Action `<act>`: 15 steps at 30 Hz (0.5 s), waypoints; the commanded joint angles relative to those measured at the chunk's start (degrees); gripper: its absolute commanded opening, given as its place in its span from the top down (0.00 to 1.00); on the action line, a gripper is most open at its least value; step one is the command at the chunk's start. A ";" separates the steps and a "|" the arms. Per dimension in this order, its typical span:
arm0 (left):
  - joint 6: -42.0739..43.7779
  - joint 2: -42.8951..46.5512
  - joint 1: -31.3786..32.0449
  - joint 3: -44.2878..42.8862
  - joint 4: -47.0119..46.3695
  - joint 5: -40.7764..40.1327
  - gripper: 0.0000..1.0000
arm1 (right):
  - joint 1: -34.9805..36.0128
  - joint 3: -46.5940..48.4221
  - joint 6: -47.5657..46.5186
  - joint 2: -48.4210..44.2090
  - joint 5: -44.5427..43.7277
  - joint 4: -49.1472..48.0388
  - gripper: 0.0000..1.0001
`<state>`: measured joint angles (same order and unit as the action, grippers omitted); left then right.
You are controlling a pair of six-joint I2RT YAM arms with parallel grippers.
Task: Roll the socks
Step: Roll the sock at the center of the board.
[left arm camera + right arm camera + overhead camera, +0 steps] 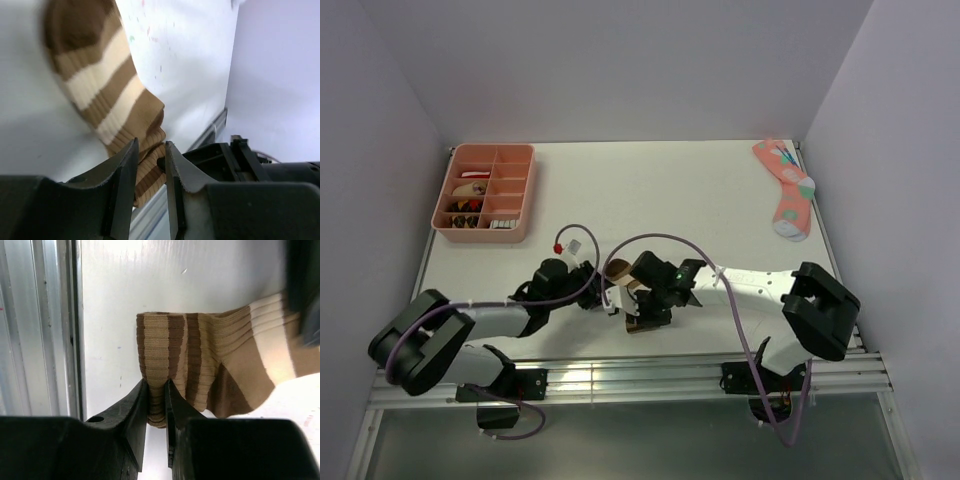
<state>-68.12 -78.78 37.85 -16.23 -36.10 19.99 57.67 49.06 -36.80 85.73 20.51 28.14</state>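
Observation:
A brown-and-tan striped sock (618, 270) lies bunched near the table's front edge, between my two grippers. In the right wrist view one folded end of this sock (200, 350) is pinched between the fingers of my right gripper (156, 382), which is shut on it. In the left wrist view the sock (100, 75) runs away from my left gripper (151, 142). The left jaws stand a little apart, with a fold of the sock beyond the tips. From above, the left gripper (605, 292) and the right gripper (642, 308) almost meet over the sock.
A pink compartment tray (490, 148) with small items stands at the back left. A pink dotted sock (785, 190) lies at the back right. A small red-tipped piece (558, 245) sits on the left arm. The aluminium rail (620, 378) runs along the near edge.

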 commanded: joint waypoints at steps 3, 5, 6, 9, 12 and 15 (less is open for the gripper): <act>0.36 12.65 -0.05 6.01 1.11 -16.18 0.67 | -3.17 4.90 -0.90 5.13 8.47 8.75 0.87; -1.83 16.27 -0.05 9.09 0.77 -18.66 0.66 | -4.31 7.88 -1.96 7.50 10.94 11.83 0.87; -2.10 19.77 -0.05 11.98 0.59 -19.54 0.66 | -5.28 9.03 -2.66 10.04 11.91 14.55 0.87; -0.53 26.46 0.04 14.56 2.25 -22.27 0.66 | -7.65 14.12 -4.33 14.63 17.70 19.47 0.87; 3.07 32.44 1.00 15.17 5.33 -24.81 0.66 | -9.59 18.77 -6.61 18.92 21.22 25.09 0.87; 7.72 36.06 3.81 15.61 5.25 -27.19 0.67 | -12.40 22.39 -9.16 23.59 25.71 31.42 0.87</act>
<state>-66.11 -46.04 39.31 -2.33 -30.76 -2.31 47.46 67.46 -41.76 105.84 39.03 49.41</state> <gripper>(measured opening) 0.339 0.227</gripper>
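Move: The right hand already pinches the folded end of the striped sock. The sock's flat part lies about 9 cm ahead and 4 cm to its left, its dark far end some 13 cm ahead and 6 cm left, both roughly 2 cm below; the board's near edge runs about 8 cm straight back, 3 cm below. From the empty left hand, the folded end is some 9 cm to the right, 6 cm back and 4 cm below, and the dark end about 8 cm ahead, 4 cm right and 5 cm below. Almost in place, the right hand sinks about 1 cm and tips over by some 25 degrees, palm going forward and fingertips swinging back towards the base, keeping its pinch on the folded end. The left hand, clear of the sock, draws off about 7 cm to its left and then higher, levelling its fingers and turning counter-clockwise, still part-open. ##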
